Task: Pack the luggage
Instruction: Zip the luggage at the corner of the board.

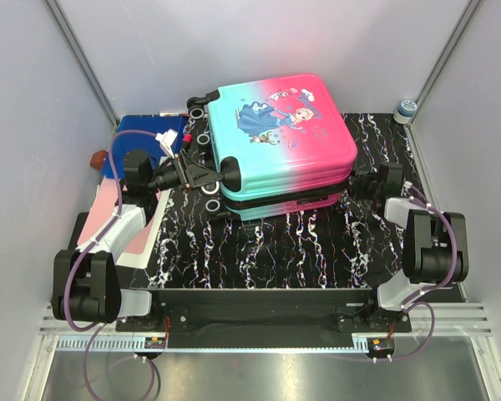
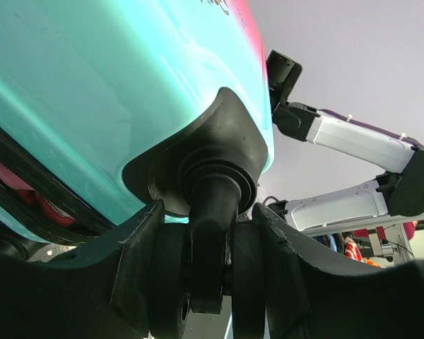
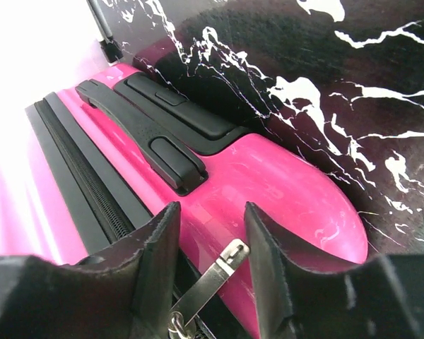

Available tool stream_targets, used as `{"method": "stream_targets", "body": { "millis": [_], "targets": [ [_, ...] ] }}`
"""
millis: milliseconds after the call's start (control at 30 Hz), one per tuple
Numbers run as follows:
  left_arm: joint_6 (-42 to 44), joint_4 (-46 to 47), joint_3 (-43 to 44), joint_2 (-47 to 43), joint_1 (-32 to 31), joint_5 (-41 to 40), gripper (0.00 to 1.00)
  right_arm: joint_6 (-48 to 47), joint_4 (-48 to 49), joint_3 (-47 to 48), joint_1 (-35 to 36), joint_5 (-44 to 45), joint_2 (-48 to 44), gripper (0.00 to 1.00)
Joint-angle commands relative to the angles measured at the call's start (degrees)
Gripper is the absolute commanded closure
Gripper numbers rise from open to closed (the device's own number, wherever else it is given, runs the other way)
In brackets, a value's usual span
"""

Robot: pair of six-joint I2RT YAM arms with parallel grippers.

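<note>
The luggage (image 1: 280, 134) lies flat, lid down but not fully zipped, on the black marbled mat (image 1: 267, 251), teal end to the left, pink end to the right. At the teal end, my left gripper (image 1: 202, 174) is shut on one black wheel (image 2: 208, 261) of the luggage (image 2: 92, 92), its fingers pressed against both sides of the twin caster. My right gripper (image 1: 356, 182) sits at the pink end of the luggage (image 3: 283, 191). Its jaws stand open around the metal zipper pull (image 3: 212, 275), with a gap on each side. The black carry handle (image 3: 148, 120) lies just beyond.
A flat blue folder (image 1: 146, 134) lies behind my left arm, with a pink sheet (image 1: 108, 205) and a small reddish object (image 1: 96, 159) at the left wall. A small jar (image 1: 407, 109) stands in the back right corner. White walls close in three sides.
</note>
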Motion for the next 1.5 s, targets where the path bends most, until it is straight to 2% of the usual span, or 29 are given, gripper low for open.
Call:
{"method": "stream_targets", "body": {
  "millis": [0, 67, 100, 200, 233, 767, 1067, 1100, 1467],
  "targets": [
    [-0.46, 4.48, 0.03, -1.15, 0.52, -0.55, 1.00, 2.02, 1.13, -0.44, 1.61, -1.87, -2.77, 0.58],
    [-0.55, 4.57, 0.03, -1.15, 0.52, -0.55, 1.00, 2.02, 1.04, -0.53, 1.61, -2.30, -2.87, 0.66],
    [-0.72, 4.65, -0.06, -1.15, 0.52, -0.46, 1.00, 2.02, 1.13, -0.53, 1.61, -2.65, -2.87, 0.74],
    [-0.98, 5.01, -0.32, -1.24, 0.52, -0.64, 1.00, 2.11, 1.83, -0.88, 1.61, -3.80, -2.60, 0.89],
    [-1.16, 5.44, -0.50, -1.24, 0.52, -0.64, 1.00, 1.85, 1.22, -0.71, 1.61, -3.89, -2.69, 1.00],
    [-1.07, 4.66, -1.99, -1.85, -0.80, -4.33, 1.00, 0.09, -8.19, -7.12, 3.10, 0.94, -14.20, 1.00],
    [-1.34, 5.01, -2.61, -1.94, -0.89, -5.21, 1.00, 1.05, -8.45, -7.74, 5.39, 2.70, -15.25, 1.00],
    [-1.42, 5.01, -2.61, -1.85, -0.97, -5.29, 1.00, 1.31, -8.45, -7.83, 7.65, 2.96, -15.43, 1.00],
    [-1.60, 5.36, -2.96, -2.12, -1.50, -5.82, 1.00, 3.95, -11.35, -10.37, 12.15, 7.18, -21.84, 1.00]
  ]
}}
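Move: The zipper pull already sits between the right hand's half-open fingertips, at the case's near right corner. The suitcase handle is some 11 cm to the left of that hand, about 3 cm back and 4 cm lower; the middle of the suitcase is roughly 20 cm left and 10 cm ahead, near its height. From the left hand, which grips a wheel between its own fingers, the pull lies about 37 cm right, 10 cm ahead and 16 cm below. The zipper pull is pinched first: the right fingers shut on it almost on the spot. Still gripping it, the right hand then draws back towards the robot by about 5 cm, with a brief pause on the way, rising slightly and turning a few degrees clockwise. The left fingers keep their hold on the wheel at the other near corner, sinking about 1 cm. ##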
